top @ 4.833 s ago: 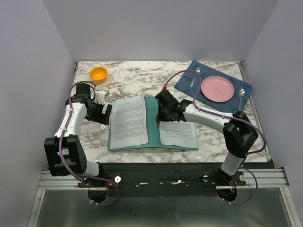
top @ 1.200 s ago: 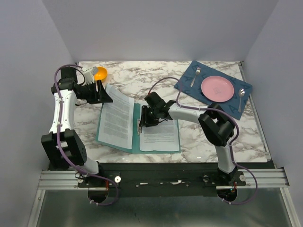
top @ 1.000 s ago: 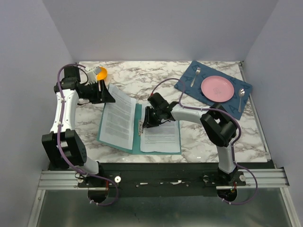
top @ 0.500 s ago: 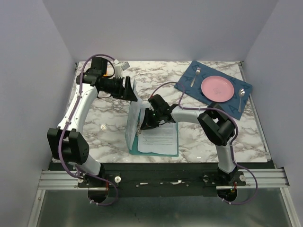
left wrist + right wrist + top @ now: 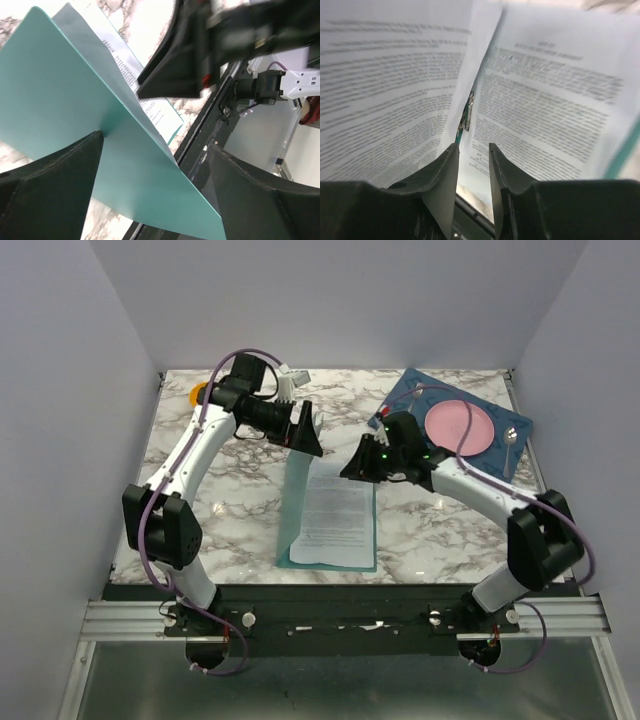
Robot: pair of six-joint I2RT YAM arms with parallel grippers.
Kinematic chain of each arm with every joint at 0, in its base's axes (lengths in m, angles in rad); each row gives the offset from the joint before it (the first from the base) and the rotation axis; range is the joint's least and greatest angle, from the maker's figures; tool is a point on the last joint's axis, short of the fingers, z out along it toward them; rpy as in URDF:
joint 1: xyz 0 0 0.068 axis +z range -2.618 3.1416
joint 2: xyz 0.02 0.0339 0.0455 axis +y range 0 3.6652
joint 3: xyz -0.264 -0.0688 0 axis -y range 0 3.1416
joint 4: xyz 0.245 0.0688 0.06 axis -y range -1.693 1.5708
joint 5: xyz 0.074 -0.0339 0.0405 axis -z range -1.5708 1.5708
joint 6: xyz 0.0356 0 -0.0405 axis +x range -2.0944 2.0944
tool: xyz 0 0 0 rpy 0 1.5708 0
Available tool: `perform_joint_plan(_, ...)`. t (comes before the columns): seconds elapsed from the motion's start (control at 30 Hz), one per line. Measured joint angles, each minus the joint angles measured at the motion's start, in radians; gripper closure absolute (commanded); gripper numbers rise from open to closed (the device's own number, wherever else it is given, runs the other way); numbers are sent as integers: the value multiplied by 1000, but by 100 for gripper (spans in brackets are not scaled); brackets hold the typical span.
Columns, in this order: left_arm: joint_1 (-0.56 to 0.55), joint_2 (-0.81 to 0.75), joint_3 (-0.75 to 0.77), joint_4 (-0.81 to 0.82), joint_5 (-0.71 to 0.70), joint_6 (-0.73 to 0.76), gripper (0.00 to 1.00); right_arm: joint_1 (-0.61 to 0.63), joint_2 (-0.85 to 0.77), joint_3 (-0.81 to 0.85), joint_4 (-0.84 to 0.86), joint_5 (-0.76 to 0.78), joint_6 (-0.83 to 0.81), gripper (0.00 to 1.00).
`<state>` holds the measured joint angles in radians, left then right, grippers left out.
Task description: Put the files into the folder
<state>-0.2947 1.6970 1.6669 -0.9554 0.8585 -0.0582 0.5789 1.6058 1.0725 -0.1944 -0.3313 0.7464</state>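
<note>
The teal folder [image 5: 330, 560] lies near the table's front middle. Its left cover [image 5: 298, 502] stands almost upright, with a printed sheet against its inner side. More files [image 5: 340, 512] lie flat on the right half. My left gripper [image 5: 308, 440] is at the cover's top edge. In the left wrist view its jaws [image 5: 155, 142] stand wide apart, with the teal cover [image 5: 75, 100] slanting between them and a sheet [image 5: 120, 60] behind it. My right gripper [image 5: 355, 468] hovers over the flat files' far end. Its fingers [image 5: 473, 146] are a little apart with nothing between them, above both sheets [image 5: 550, 100].
A dark blue placemat [image 5: 400, 410] at the back right carries a pink plate [image 5: 458, 427] and a spoon [image 5: 511, 437]. The right arm reaches across its near corner. An orange bowl [image 5: 200, 393] peeks out behind the left arm at the back left.
My left gripper swung right, carrying the cover up to near vertical, and its jaws spread wide. The right gripper pulled back from the folder's spine toward the right.
</note>
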Motion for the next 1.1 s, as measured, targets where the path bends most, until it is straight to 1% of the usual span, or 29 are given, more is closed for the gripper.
perform_joint_plan(0.1,-31,12,4,5,3,-6,1,-55,-121,-43,-34,44,-51,61)
perform_joint_plan(0.2,-71,18,5,11,-8,-6,1,-97,-176,-100,-78,89,-95,61)
perform_joint_plan(0.27,-104,23,6,11,-22,-5,1,-125,-185,-155,-118,120,-122,61)
perform_joint_plan(0.4,-188,39,6,12,-71,7,1,-162,-185,-207,-175,156,-148,61)
perform_joint_plan(0.57,-300,70,6,13,-150,50,1,-167,-185,-212,-215,209,-173,61)
perform_joint_plan(0.6,-322,81,7,13,-161,55,1,-167,-185,-212,-221,219,-176,63)
perform_joint_plan(0.7,-363,113,20,10,-232,80,1,-167,-185,-211,-238,251,-192,64)
perform_joint_plan(0.77,-372,127,37,7,-293,100,1,-167,-185,-211,-251,278,-199,63)
perform_joint_plan(0.9,-363,109,45,17,-481,156,1,-168,-185,-209,-271,316,-207,63)
perform_joint_plan(1.0,-340,45,-11,39,-579,191,1,-168,-181,-208,-271,323,-209,63)
perform_joint_plan(1.1,-265,-59,-111,59,-634,212,1,-168,-170,-206,-269,322,-209,63)
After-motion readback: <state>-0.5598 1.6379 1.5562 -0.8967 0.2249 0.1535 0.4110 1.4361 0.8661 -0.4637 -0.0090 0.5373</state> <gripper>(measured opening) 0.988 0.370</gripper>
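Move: The folder's raised left cover, with a sheet against it, stands steeply between the hands; its middle is about 7 cm back, 2 cm left and 12 cm below the left hand. The right half with its file lies flat some 6 cm back, 7 cm right and 24 cm below that hand. From the right hand, the cover's middle is about 6 cm back, 12 cm left and level in height, while the pink plate is roughly 20 cm ahead, 27 cm right and 12 cm below. The raised cover is sent over to the right, onto the files: the left hand, its fingers already wide open, follows it right and back about 10 cm while sinking 6 cm, then swings forward and left above the folder, tipping its fingers some 30 degrees further down. The right hand clears out some 15 cm to the right, first rising slightly, then dropping to just beyond the folder's right edge, fingers turning steeper downward, opening kept. ##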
